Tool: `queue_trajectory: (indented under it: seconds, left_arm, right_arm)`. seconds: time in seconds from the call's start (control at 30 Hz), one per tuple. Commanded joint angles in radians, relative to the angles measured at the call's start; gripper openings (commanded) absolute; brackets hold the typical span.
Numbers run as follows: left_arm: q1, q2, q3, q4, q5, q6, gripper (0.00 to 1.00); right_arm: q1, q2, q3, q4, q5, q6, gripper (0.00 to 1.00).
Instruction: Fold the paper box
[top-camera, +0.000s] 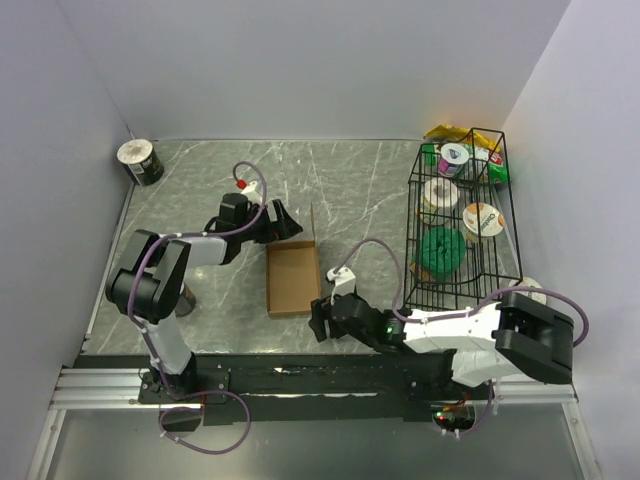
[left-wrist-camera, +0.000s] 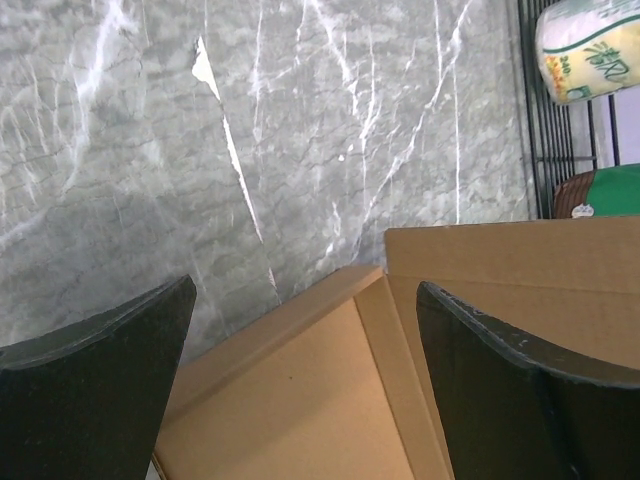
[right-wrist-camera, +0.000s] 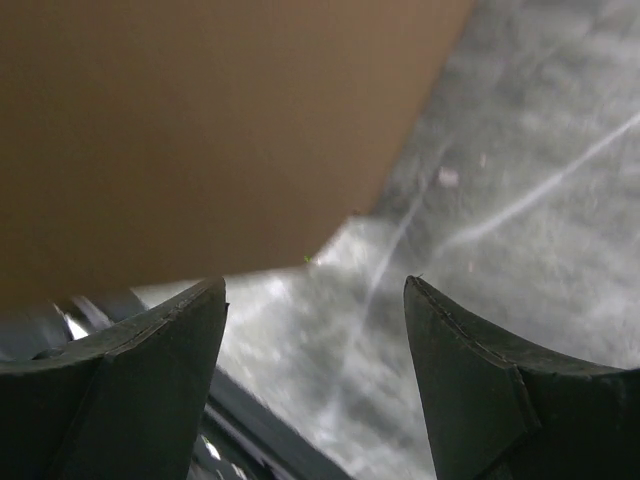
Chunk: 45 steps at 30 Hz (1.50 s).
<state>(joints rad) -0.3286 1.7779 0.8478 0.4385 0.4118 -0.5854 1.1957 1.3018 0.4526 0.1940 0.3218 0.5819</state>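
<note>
The paper box (top-camera: 292, 278) is a plain brown cardboard tray lying in the middle of the table, with one long flap standing upright along its right side. My left gripper (top-camera: 284, 224) hovers just beyond the box's far end, jaws wide open. In the left wrist view the box's corner (left-wrist-camera: 330, 380) lies between and below the black fingers (left-wrist-camera: 95, 390), untouched. My right gripper (top-camera: 320, 318) sits low at the box's near right corner, open and empty. The right wrist view shows a blurred box wall (right-wrist-camera: 200, 130) ahead of its fingers (right-wrist-camera: 490, 390).
A black wire basket (top-camera: 460, 215) with paper rolls, a green item and snack packs stands at the right. A label-wrapped roll (top-camera: 140, 162) sits at the far left corner. The table's near edge and black rail (top-camera: 330, 375) run behind the right gripper.
</note>
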Motion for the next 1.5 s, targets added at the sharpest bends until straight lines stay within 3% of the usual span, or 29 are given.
queue_trajectory:
  seconds: [0.0, 0.13, 0.4, 0.7, 0.9, 1.1, 1.33, 1.47]
  left_arm:
    - [0.002, 0.000, -0.018, 0.095, 0.047, 0.006, 0.99]
    - [0.002, -0.082, -0.143, 0.173, 0.058, -0.066, 0.99]
    - [-0.001, -0.310, -0.462, 0.299, 0.076, -0.198, 0.99]
    - [-0.001, -0.703, -0.567, 0.042, -0.013, -0.145, 0.97]
    - [0.000, -0.865, -0.573, -0.096, -0.070, -0.123, 0.96]
    - [0.013, -0.877, -0.553, -0.132, -0.168, -0.031, 0.96]
    - [0.042, -0.752, -0.487, 0.107, -0.091, 0.110, 0.99]
    - [0.052, -0.675, -0.460, 0.239, -0.053, 0.186, 0.92]
  right_arm:
    - [0.002, 0.027, 0.054, -0.027, 0.153, 0.055, 0.79]
    - [-0.028, 0.030, 0.043, -0.033, 0.192, 0.033, 0.82]
    - [-0.172, 0.013, 0.006, 0.033, 0.123, -0.074, 0.82]
    - [-0.362, -0.036, 0.017, 0.105, -0.036, -0.215, 0.84]
    - [-0.450, -0.021, 0.081, 0.125, -0.192, -0.320, 0.84]
    - [-0.498, -0.053, 0.087, 0.114, -0.263, -0.323, 0.84]
    - [-0.556, -0.153, 0.054, 0.088, -0.316, -0.317, 0.83]
    - [-0.574, -0.182, 0.031, 0.100, -0.317, -0.318, 0.81]
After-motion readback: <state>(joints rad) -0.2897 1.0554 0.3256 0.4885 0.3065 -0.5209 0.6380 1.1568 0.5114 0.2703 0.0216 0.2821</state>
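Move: The open box lies between the hands: its middle is about 12 cm back and 1 cm right of the left hand, some 4 cm lower, and about 11 cm ahead and 5 cm left of the right hand. Its upright lid stands along the right side, roughly 11 cm ahead of the right hand and level sideways with it. A can stands about 16 cm back and 22 cm left of the left hand; the wire rack is some 22 cm ahead and 30 cm right of the right hand. Bearing on opposite ends of the box with open fingers, the two hands turn it: the left draws back along its left side, about 14 cm and a little left, while the right goes some 13 cm forward and 7 cm right. Both then rise to the lid's ends, the left easing forward again at the last and tipping its fingers up. ##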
